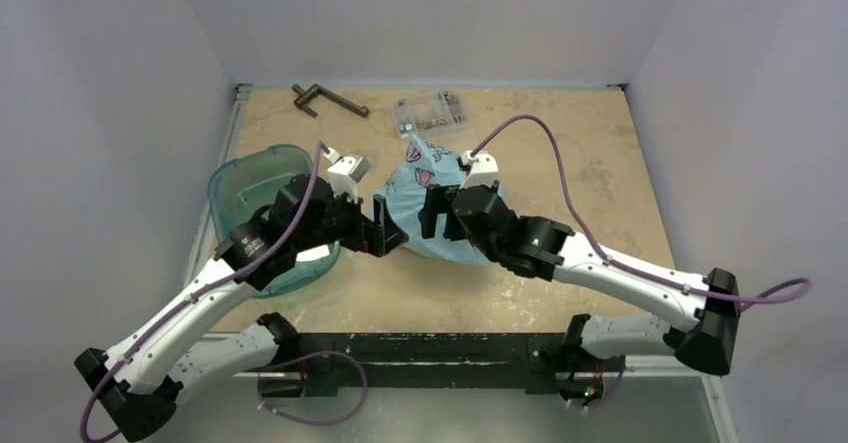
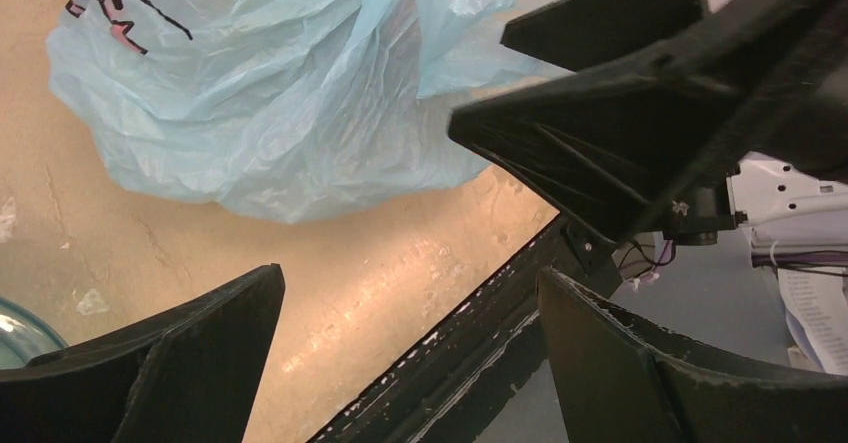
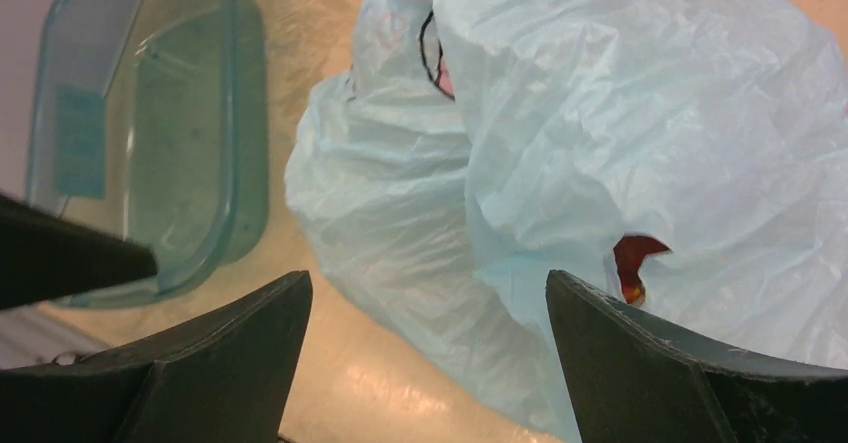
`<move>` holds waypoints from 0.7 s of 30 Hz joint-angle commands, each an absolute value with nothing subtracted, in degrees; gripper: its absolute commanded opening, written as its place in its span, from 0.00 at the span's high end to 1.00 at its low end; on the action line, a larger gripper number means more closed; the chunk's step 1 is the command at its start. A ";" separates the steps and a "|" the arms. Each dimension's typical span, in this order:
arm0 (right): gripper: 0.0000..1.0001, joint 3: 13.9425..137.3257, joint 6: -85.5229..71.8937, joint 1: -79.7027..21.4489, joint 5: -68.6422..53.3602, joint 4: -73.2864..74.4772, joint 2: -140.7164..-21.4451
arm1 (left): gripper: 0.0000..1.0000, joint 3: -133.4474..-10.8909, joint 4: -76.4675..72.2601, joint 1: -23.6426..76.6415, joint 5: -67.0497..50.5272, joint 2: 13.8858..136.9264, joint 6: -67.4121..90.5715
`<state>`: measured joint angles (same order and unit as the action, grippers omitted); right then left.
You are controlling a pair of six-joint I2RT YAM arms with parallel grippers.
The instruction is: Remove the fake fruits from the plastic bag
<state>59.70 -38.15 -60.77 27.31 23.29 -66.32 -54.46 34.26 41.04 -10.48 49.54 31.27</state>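
Observation:
The light-blue plastic bag [image 1: 430, 178] lies crumpled mid-table, between my two grippers. My left gripper [image 1: 392, 225] is at its left side, open. In the left wrist view the bag [image 2: 290, 93] sits beyond the left gripper [image 2: 410, 271], with bare table between the fingers. My right gripper [image 1: 436, 213] is at the bag's near right, also open. In the right wrist view the bag [image 3: 620, 103] fills the area ahead of the right gripper [image 3: 426, 274]. A dark red fake fruit [image 3: 632, 258] shows through a gap in the plastic by the right finger. Other fruits are hidden.
A teal translucent tub [image 1: 250, 178] stands left of the bag, partly under my left arm, and its wall [image 3: 150, 143] shows in the right wrist view. A clear parts box [image 1: 432, 113] and a dark metal tool [image 1: 328, 100] lie at the back. The table's dark front edge [image 2: 480, 363] runs along the near side, by my arm bases.

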 commanded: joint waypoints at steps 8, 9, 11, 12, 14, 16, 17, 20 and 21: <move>0.11 57.34 -28.84 -61.00 47.60 3.12 -75.92 | 0.01 -52.97 31.56 41.31 -10.34 48.89 33.17; 0.11 56.83 -27.04 -61.00 47.28 1.09 -76.47 | 0.02 -52.80 31.55 41.31 -10.37 48.68 33.11; 0.11 58.04 -26.19 -60.99 49.59 2.94 -77.84 | 0.05 -52.60 31.40 41.31 -10.38 48.60 32.91; 0.11 58.84 -25.30 -61.00 51.50 3.71 -78.25 | 0.06 -52.56 31.38 41.31 -10.44 48.65 32.85; 0.11 59.43 -24.11 -61.00 51.81 3.98 -77.92 | 0.07 -52.41 31.38 41.31 -10.61 48.77 32.76; 0.12 59.63 -23.44 -61.00 54.22 5.00 -76.69 | 0.07 -52.32 31.43 41.35 -10.63 48.82 32.74; 0.12 59.85 -23.77 -60.95 54.55 6.09 -76.26 | 0.07 -52.25 31.43 41.31 -10.63 48.83 32.69; 0.13 61.01 -26.49 -61.00 53.64 10.08 -75.04 | 0.07 -52.31 31.52 41.31 -10.55 48.76 32.51; 0.13 61.74 -27.73 -61.00 53.42 12.37 -75.10 | 0.07 -52.30 31.47 41.31 -10.50 48.78 32.42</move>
<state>57.60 -26.00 -60.80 50.30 7.90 -77.34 -52.56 33.50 41.01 -10.02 49.41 32.40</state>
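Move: The plastic bag lies under my right hand, its middle some 5 cm ahead and 18 cm below; a red fruit shows at its mouth, roughly 5 cm to my right and 1 cm ahead. The clear parts box is about 21 cm straight ahead, and the green tub stands some 33 cm to the left and 2 cm farther out. From my left hand the bag is about 10 cm ahead, 8 cm to the right. I carry my right hand about 6 cm forward over the middle of the bag, sinking 2 to 3 cm on the way and easing a little right at the end. Meanwhile the wrist swings some 15 degrees clockwise, rolls its left side down and lifts the fingertips to point more nearly forward. My fingers stay wide open; no contact with the bag can be made out. ##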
